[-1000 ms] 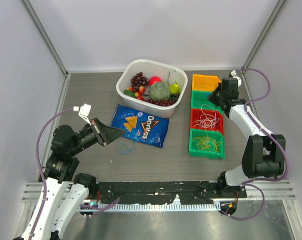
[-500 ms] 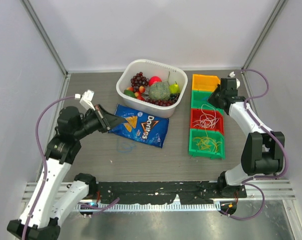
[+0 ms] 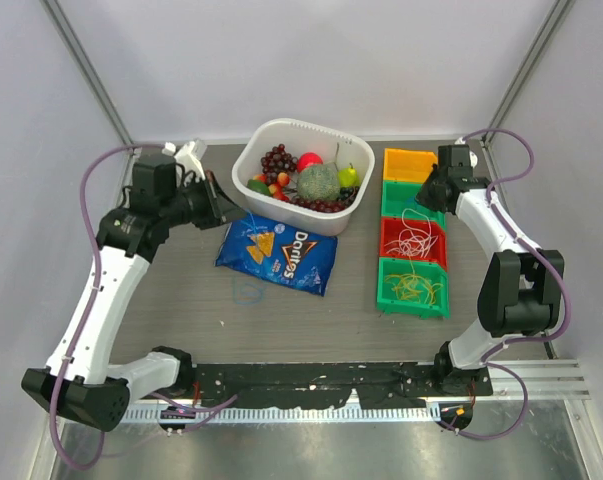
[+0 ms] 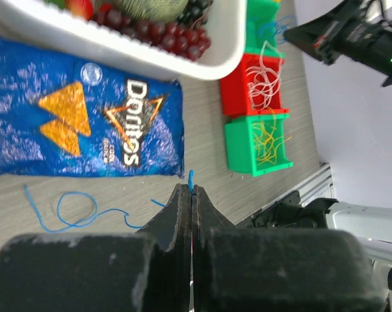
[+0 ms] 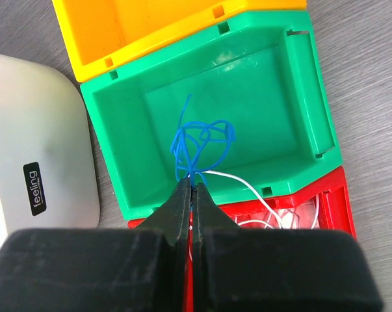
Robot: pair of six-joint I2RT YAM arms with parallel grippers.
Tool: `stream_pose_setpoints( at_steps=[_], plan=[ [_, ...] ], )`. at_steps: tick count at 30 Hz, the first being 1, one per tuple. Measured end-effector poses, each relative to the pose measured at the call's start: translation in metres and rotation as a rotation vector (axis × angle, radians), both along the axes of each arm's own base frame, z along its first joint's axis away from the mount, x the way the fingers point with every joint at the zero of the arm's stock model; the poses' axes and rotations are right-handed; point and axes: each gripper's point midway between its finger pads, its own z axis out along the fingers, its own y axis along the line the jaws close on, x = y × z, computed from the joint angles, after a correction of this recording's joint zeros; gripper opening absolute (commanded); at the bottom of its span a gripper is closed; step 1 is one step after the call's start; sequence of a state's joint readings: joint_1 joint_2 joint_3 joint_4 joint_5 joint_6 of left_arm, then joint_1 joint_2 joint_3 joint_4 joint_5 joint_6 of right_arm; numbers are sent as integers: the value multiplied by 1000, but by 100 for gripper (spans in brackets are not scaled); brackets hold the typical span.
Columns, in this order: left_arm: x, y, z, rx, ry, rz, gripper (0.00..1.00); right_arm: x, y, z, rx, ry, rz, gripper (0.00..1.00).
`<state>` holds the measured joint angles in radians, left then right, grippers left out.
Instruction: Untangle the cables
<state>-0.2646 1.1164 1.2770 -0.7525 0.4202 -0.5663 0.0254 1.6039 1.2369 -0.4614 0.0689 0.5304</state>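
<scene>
My left gripper [image 4: 192, 188] is shut on the end of a thin blue cable [image 4: 72, 211]. The cable's tip sticks out above the jaws and the rest trails down in loops on the table below the chip bag. In the top view the left gripper [image 3: 231, 210] is raised beside the white bowl, and the blue loop [image 3: 246, 292] lies on the table. My right gripper [image 5: 192, 185] is shut on a blue cable bunch [image 5: 201, 144] over the upper green bin [image 5: 261, 84]. A white cable [image 5: 248, 185] trails from the bunch into the red bin [image 3: 413, 241]. Yellow cables [image 3: 413, 288] lie in the lower green bin.
A blue Doritos bag [image 3: 276, 252] lies mid-table. A white bowl [image 3: 281, 140] of fruit stands at the back. A yellow bin [image 3: 411, 163] heads the row of bins on the right. Grey walls close in both sides.
My left arm has moved from the front left toward the white bowl, still shut. My right gripper has barely moved over the upper green bin.
</scene>
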Motion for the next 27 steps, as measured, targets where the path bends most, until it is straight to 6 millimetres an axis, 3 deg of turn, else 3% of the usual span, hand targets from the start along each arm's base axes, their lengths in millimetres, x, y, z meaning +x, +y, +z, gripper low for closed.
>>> stream_pose_setpoints(
  at_steps=[4, 6, 7, 12, 14, 16, 22, 24, 27],
  plan=[
    [6, 0, 44, 12, -98, -26, 0, 3, 1, 2, 7, 16, 4, 1],
    [7, 0, 51, 23, -114, -37, 0, 9, 2, 1, 8, 31, 7, 1],
    [7, 0, 50, 29, -114, -44, 0, 11, 2, 0, 8, 38, 9, 3],
    [13, -2, 34, 60, -73, -67, 0, 16, 6, -11, 15, 90, 37, 41],
    [16, -3, 28, 67, -60, -81, 0, 16, 7, -13, 15, 105, 45, 50],
    [20, -5, 23, 73, -49, -93, 0, 19, 7, -9, 12, 106, 53, 51],
    [31, -7, 14, 107, -51, -125, 0, 48, 16, 45, 15, -2, 99, 51],
    [35, -8, 16, 116, -75, -134, 0, 56, 29, 68, 42, -62, 152, 51],
    [40, -9, 24, 114, -116, -136, 0, 62, 72, 91, 120, -147, 315, 51]
  ],
)
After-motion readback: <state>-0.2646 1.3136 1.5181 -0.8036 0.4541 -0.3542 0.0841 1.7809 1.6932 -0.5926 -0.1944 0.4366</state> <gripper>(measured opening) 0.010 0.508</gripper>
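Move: The upper green bin, where the right gripper holds the blue bunch, has its middle about 6 cm ahead and 9 cm below that hand; the yellow bin is 10 cm beyond it, the red one 10 cm nearer. From the left gripper, pinching another blue cable, that green bin lies roughly 20 cm ahead and 38 cm right; the Doritos bag is 6 cm ahead, 3 cm right, 25 cm below; the basket, 21 cm ahead, 10 cm right. Ease the right gripper slightly forward and down over the upper green bin, open it to about half to let go of the blue bunch, then swing it up some 10 cm, forward and left towards the basket, turning counter-clockwise. Keep the left gripper shut on its blue cable: lift about 5 cm, sink most of that back while drifting forward some 4 cm towards the basket, rising slightly at the end. ##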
